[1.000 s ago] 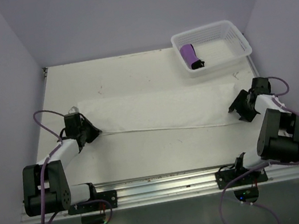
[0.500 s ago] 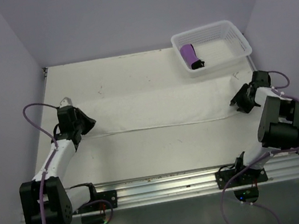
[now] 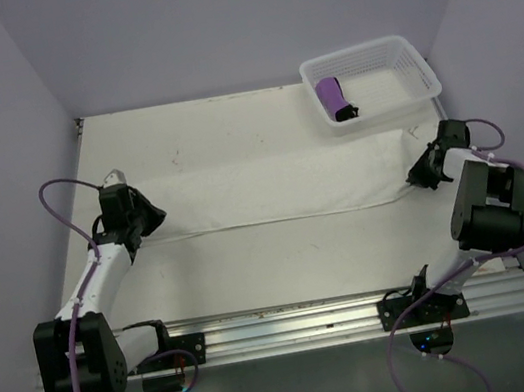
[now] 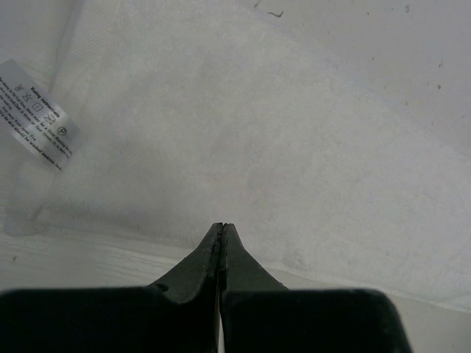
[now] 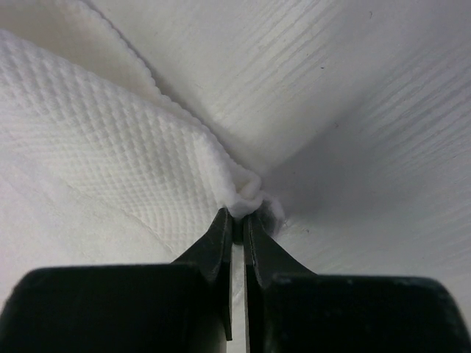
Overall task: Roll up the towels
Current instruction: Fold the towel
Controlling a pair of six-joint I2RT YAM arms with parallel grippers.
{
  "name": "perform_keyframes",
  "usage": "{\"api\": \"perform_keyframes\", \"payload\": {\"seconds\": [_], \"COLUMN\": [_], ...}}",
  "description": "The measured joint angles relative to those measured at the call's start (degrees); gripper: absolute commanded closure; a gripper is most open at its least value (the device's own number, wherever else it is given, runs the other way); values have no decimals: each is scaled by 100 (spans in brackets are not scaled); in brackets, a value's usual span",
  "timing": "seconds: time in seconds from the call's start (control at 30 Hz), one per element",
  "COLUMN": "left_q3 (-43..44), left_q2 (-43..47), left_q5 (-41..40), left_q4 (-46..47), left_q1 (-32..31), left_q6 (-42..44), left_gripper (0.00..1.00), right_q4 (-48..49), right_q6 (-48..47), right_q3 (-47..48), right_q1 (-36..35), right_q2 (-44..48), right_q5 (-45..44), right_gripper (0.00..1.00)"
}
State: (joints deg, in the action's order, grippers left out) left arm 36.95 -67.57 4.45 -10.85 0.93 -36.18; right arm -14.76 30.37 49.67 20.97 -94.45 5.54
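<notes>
A large white towel (image 3: pixel 271 189) lies as a long flat band across the middle of the table. My left gripper (image 3: pixel 156 215) is at its left end. In the left wrist view that gripper (image 4: pixel 221 226) is shut, its tips over the towel's (image 4: pixel 243 132) near edge, with no cloth showing between them. My right gripper (image 3: pixel 415 177) is at the towel's right end. In the right wrist view it (image 5: pixel 239 213) is shut on a bunched corner of the waffle-textured towel (image 5: pixel 110 132). A small purple towel (image 3: pixel 331 95) lies rolled in the basket.
A white perforated plastic basket (image 3: pixel 400 55) stands at the back right of the table, just beyond the right gripper. A care label (image 4: pixel 33 110) lies on the towel's left end. Lilac walls close in the table at the left, back and right.
The right gripper has moved slightly away from the base and closed on the towel's right corner. The left arm lifted its gripper higher above the table. The towel's near edge now lies straighter.
</notes>
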Motion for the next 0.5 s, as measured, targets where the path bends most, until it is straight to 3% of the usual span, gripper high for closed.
{"api": "perform_keyframes", "payload": {"seconds": [0.3,0.5], "left_q3": [35,35], "left_q2": [4,85], "left_q5": [9,131], "left_q4": [-39,-63], "left_q1": [0,0], "left_q6": [48,46], "left_gripper": [100,100], "right_q4": [-354,-1019], "right_q6": [-11,-7], "right_q3": [11,9], "right_q1": [-118,-120], "right_q2": [232,1145], "right_q5": [-363,-804], "right_gripper": [100,100]}}
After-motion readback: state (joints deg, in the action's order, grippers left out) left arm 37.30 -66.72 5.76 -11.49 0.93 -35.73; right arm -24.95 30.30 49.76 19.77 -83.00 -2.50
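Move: Shut on the white towel's near right corner, the right hand is just above the table; the towel's middle lies about 37 cm to its left and 7 cm farther out. The towel's far right corner is roughly 17 cm ahead and 2 cm left, the basket some 34 cm ahead and 4 cm left, and the purple roll 32 cm ahead and 14 cm left. From the left hand, the towel's middle is about 28 cm right, 8 cm ahead and 9 cm below. Keeping its pinch on the towel's near right corner, the right hand first creeps, then lifts and draws back together, ending about 4.5 cm higher and 3 cm nearer the base. The corner is pulled up off the table and back from the basket, while the wrist rolls some 5 to 10 degrees, its left side dipping. ##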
